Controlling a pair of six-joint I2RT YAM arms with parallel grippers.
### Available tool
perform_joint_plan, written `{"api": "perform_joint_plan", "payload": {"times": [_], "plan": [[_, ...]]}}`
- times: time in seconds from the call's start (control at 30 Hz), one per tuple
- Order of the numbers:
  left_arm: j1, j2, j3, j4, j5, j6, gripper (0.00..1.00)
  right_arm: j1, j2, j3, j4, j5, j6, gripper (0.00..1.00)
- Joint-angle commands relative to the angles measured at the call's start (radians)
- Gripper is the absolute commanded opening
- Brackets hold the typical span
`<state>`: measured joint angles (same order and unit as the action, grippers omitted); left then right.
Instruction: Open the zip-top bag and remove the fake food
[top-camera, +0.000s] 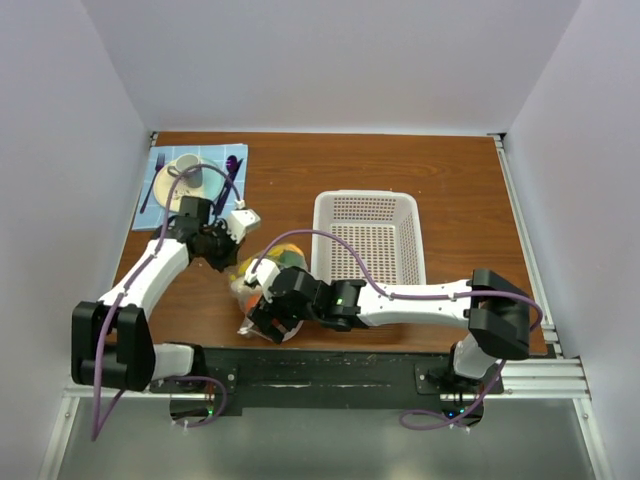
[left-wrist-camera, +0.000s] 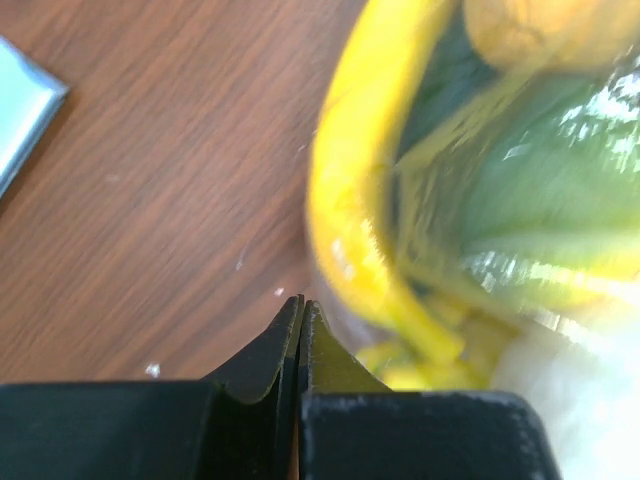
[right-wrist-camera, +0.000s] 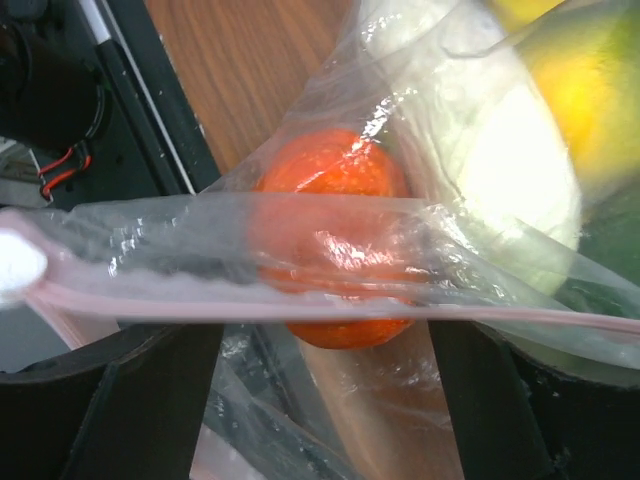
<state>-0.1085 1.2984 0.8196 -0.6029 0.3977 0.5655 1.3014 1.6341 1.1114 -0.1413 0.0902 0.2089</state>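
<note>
The zip-top bag (top-camera: 262, 280) lies on the wooden table between both grippers, with fake food inside. Through its film I see an orange (right-wrist-camera: 335, 190), a white oblong piece (right-wrist-camera: 510, 150) and a yellow-green piece (right-wrist-camera: 585, 85). A yellow banana (left-wrist-camera: 345, 230) and green pieces (left-wrist-camera: 540, 190) fill the right half of the left wrist view. The pink zip strip (right-wrist-camera: 300, 308) runs straight across the tips of my open right gripper (right-wrist-camera: 325, 340), which sits at the bag's near end (top-camera: 268, 318). My left gripper (left-wrist-camera: 300, 305) is shut at the bag's far-left edge (top-camera: 225, 250). Whether film is pinched between its tips does not show.
A white perforated basket (top-camera: 328, 225) stands right of the bag. A blue mat (top-camera: 160, 165) with a cup (top-camera: 185, 172) and cutlery (top-camera: 232, 170) lies at the back left. The black base rail (top-camera: 330, 365) runs just in front of the right gripper.
</note>
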Motion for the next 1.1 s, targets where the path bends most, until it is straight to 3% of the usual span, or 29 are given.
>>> {"api": "perform_joint_plan", "payload": {"times": [0.0,0.13,0.23,0.33,0.43,0.53,0.7,0.8,0.9,0.93,0.97,1.07], "plan": [[0.116,-0.063,0.093,-0.112,0.081,0.129,0.0,0.001,0.007,-0.031,0.104,0.063,-0.022,0.78],[0.286,-0.093,0.162,-0.182,0.092,0.243,0.0,0.001,0.02,-0.088,0.176,0.094,-0.034,0.67],[0.477,-0.074,0.242,-0.245,0.13,0.341,0.0,0.001,0.035,-0.122,0.207,0.108,-0.031,0.6],[0.59,-0.018,0.332,-0.317,0.177,0.404,0.0,0.002,0.067,-0.111,0.146,0.126,-0.002,0.53],[0.625,0.041,0.41,-0.408,0.227,0.432,0.0,0.002,0.11,-0.097,0.05,0.144,0.064,0.46],[0.625,0.067,0.447,-0.452,0.276,0.422,0.0,0.006,0.162,-0.078,-0.041,0.193,0.121,0.44],[0.625,0.071,0.478,-0.459,0.335,0.405,0.11,0.007,0.21,-0.067,-0.106,0.281,0.158,0.4],[0.61,0.081,0.481,-0.457,0.395,0.389,0.29,0.006,0.224,-0.062,-0.168,0.37,0.188,0.33],[0.508,0.11,0.475,-0.425,0.418,0.299,0.44,0.006,0.216,-0.071,-0.218,0.402,0.225,0.29],[0.433,0.122,0.467,-0.405,0.423,0.266,0.47,0.007,0.204,-0.108,-0.209,0.392,0.233,0.29],[0.394,0.127,0.442,-0.346,0.429,0.234,0.58,0.007,0.166,-0.134,-0.172,0.375,0.241,0.3],[0.235,0.144,0.402,-0.211,0.419,0.053,0.76,0.013,0.08,-0.243,-0.071,0.301,0.247,0.34]]}}
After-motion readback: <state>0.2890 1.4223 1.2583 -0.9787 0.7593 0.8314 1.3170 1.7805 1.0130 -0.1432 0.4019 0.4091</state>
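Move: Under the bag's lip, the right fingers stand half open around the near side of the orange pepper, its middle about 3 cm to their left, 2 cm ahead and 3 cm below. From that hand the white vegetable lies some 6 cm ahead and 5 cm left, 5 cm down. The shut left hand has the bag's middle roughly 7 cm to its right, 6 cm back and 3 cm below, and the banana about 5 cm right and 4 cm ahead, 2 cm below. Closing from nearly wide to about 60 percent open around the orange pepper, the right fingers keep squeezing as the hand sinks about 9 cm, shifts some 5 cm right and a little forward, and turns clockwise. The shut left hand sweeps away from the bag, 17 cm left and rising 10, then swings back right towards it, opening about two thirds. ##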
